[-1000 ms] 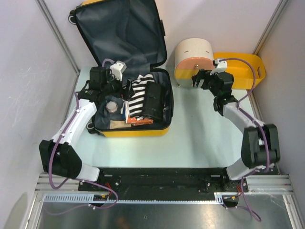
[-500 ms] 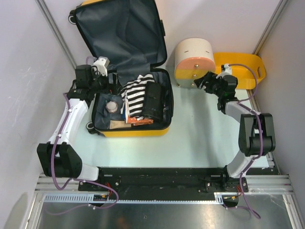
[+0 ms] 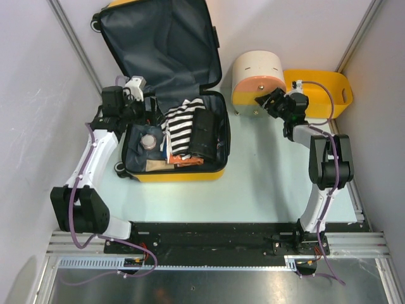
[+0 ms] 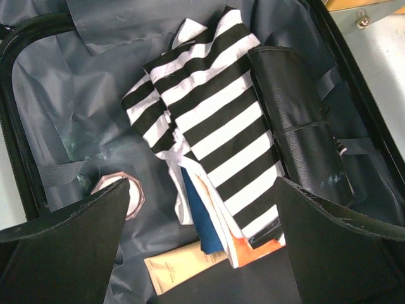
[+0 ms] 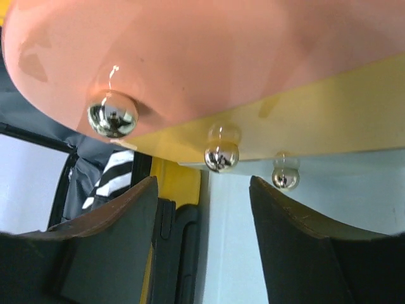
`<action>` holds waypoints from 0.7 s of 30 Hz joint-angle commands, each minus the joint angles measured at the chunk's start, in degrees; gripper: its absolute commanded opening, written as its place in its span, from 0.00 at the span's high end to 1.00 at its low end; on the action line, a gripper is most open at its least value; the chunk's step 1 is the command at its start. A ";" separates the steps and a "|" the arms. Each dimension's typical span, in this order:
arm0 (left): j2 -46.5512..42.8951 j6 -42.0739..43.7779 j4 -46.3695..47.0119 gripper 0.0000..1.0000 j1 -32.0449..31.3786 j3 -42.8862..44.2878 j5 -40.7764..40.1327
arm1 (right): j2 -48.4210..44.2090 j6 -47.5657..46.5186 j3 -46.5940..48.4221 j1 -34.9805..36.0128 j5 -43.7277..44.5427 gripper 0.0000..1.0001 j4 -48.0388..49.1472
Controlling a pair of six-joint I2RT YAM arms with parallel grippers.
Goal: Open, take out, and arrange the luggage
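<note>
The luggage (image 3: 180,175) lies open on the table, its lid (image 3: 161,44) leaning on the back wall. In its grey-lined base lie a black-and-white striped cloth (image 4: 215,120), a black pouch (image 4: 297,126), a small jar (image 4: 136,197), a beige tube (image 4: 180,269) and an orange-and-white packet (image 4: 253,250). My left gripper (image 4: 202,183) hovers open above these, near the base's back left corner (image 3: 150,106). My right gripper (image 5: 204,183) is open and holds nothing. It sits close to the pink face of the round box (image 5: 190,57), and the luggage's yellow side (image 5: 180,183) shows behind it.
The cream-and-pink drum box (image 3: 256,79) lies on its side at the back right, with shiny ball feet (image 5: 221,156) on its underside. A yellow basket (image 3: 319,88) sits just right of it. White walls close in left, right and behind.
My left gripper has shifted slightly left, near the base's back left corner. My right gripper has moved closer to the box's pink face and its jaws have narrowed somewhat.
</note>
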 commanded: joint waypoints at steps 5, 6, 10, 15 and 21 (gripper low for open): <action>2.00 -0.87 1.21 0.00 0.24 3.72 1.01 | 3.87 3.06 5.25 0.44 3.07 0.43 1.62; 2.09 -0.96 1.30 0.00 0.24 3.72 0.92 | 4.48 3.06 5.52 0.44 3.07 0.44 1.62; 2.18 -0.87 1.21 0.00 0.50 3.64 1.10 | 5.63 3.15 7.01 0.70 2.98 0.51 1.53; 1.92 -0.96 1.30 0.00 0.68 3.02 1.01 | 6.24 2.89 8.68 0.62 3.07 0.65 1.53; 1.30 0.09 1.21 0.00 0.94 1.79 0.92 | 5.19 2.36 8.69 0.62 0.35 1.00 0.48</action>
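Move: The yellow middle drawer's silver knob is about 3 cm ahead of the right hand, level sideways and roughly 1 cm below. The pink drawer's knob sits some 5 cm above that one, and the bottom knob about 4 cm below it. The yellow tray is around 20 cm right of the hand and 10 cm farther out; the open luggage is some 27 cm left and 11 cm back. From the left hand the middle knob lies about 13 cm ahead, 32 cm right and 10 cm lower. Forward by about 2.5 cm and slightly down, the right hand eases its part-open fingers around the middle drawer's knob, the wrist barely turning. The fingers narrow all the while, from about two-thirds open to under a third, and come to pinch the knob from both sides; the forward travel dies out as they close. ##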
